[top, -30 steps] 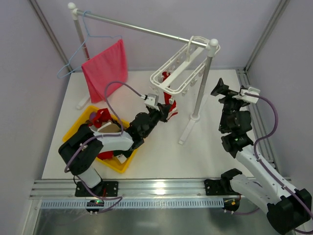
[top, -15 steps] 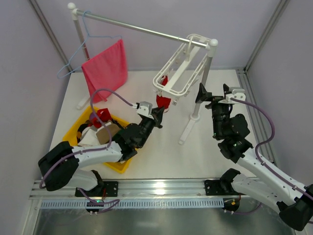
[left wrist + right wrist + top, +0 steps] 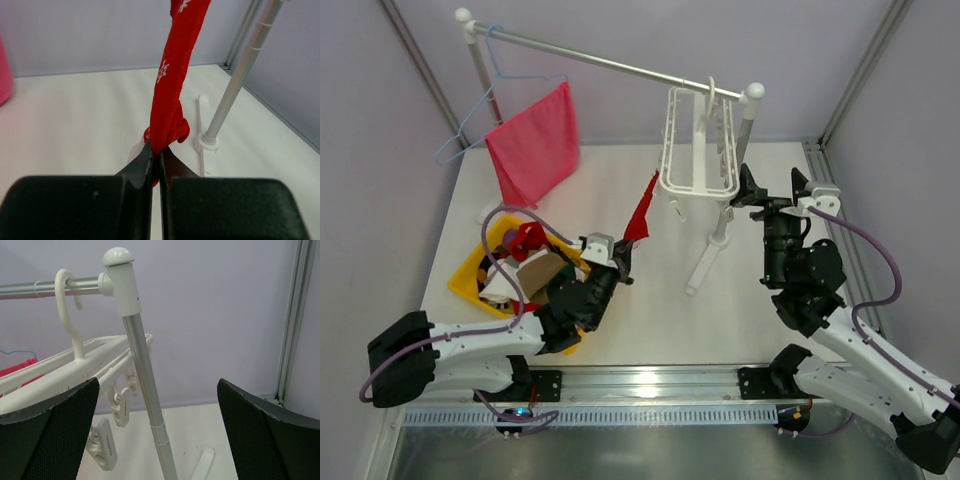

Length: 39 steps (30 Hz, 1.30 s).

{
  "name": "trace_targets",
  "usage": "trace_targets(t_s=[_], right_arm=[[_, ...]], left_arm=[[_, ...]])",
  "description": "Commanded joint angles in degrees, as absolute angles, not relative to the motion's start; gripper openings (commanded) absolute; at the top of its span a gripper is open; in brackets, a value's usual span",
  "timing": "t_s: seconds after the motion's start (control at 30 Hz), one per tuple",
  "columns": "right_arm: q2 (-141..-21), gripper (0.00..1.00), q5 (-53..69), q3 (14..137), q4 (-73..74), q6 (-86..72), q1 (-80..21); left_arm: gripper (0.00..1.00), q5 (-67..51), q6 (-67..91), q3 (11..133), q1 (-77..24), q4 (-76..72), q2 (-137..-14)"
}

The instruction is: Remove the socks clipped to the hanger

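My left gripper point(image 3: 624, 253) is shut on the lower end of a red sock point(image 3: 642, 212) with white snowflakes. The sock stretches taut up toward the lower left corner of the white hanger point(image 3: 698, 150), which hangs by its hook from the rail. In the left wrist view the sock point(image 3: 174, 85) rises from my closed gripper point(image 3: 159, 156) and leaves the frame at the top, so its clip is hidden. My right gripper point(image 3: 772, 192) is open and empty beside the hanger, its fingers short of the rack's post point(image 3: 145, 385). The hanger's frame point(image 3: 55, 372) and empty clips point(image 3: 106, 442) show on the left there.
A yellow bin point(image 3: 468, 278) at the near left holds several socks, red point(image 3: 528, 238) and tan point(image 3: 546, 268). A pink-red cloth point(image 3: 532, 145) and a light-blue wire hanger point(image 3: 470, 120) hang at the rail's left end. The rack's foot point(image 3: 700, 268) lies between my arms.
My left gripper has pulled back toward the near left with the red sock, stretching it. The hanger has turned about its hook from slanting to pointing straight toward the near side. My right gripper has moved up and a little left, near the post.
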<state>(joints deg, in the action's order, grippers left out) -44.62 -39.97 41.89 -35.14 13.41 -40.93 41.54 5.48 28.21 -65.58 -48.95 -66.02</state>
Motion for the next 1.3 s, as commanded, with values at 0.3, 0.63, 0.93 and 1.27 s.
trace_targets(t_s=[0.3,0.63,0.93,1.27], right_arm=[[-38.9,1.0,-35.1,46.3,-36.7,14.3,-41.4],[-53.5,1.0,-29.2,63.2,-23.3,13.3,-41.2],[-64.9,0.98,-21.3,75.3,-15.1,5.7,-39.2],[-70.4,0.94,-23.5,77.8,-14.7,3.7,-38.2]], left_arm=[[0.0,48.6,2.7,26.3,-66.1,-46.5,-60.2],[0.0,46.6,2.5,27.6,-66.1,-47.5,-62.5],[0.0,46.8,2.3,26.8,-66.1,-47.3,-61.4],[0.0,47.1,2.3,25.7,-66.1,-48.1,-60.5]])
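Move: Up and to the right hand's left hangs the white hanger, its middle roughly 8 cm ahead, 12 cm left and 3 cm higher; the rail post's top is about 10 cm ahead, 3 cm left and 9 cm up. The taut red sock's middle lies some 23 cm left of the right hand, level fore and aft, 10 cm lower. From the left hand, which grips the sock, its clip is about 10 cm ahead, 6 cm right and 13 cm up. Rising about 11 cm while easing slightly back, the right hand lifts clear, then swings left and forward over the hanger and sinks some 6 cm towards its centre bar, turning about 15 degrees counter-clockwise, fingers still nearly wide open around the bar's line. The left hand keeps its pinch on the red sock, shifts about 3 cm left and then holds it stretched from the clip. ##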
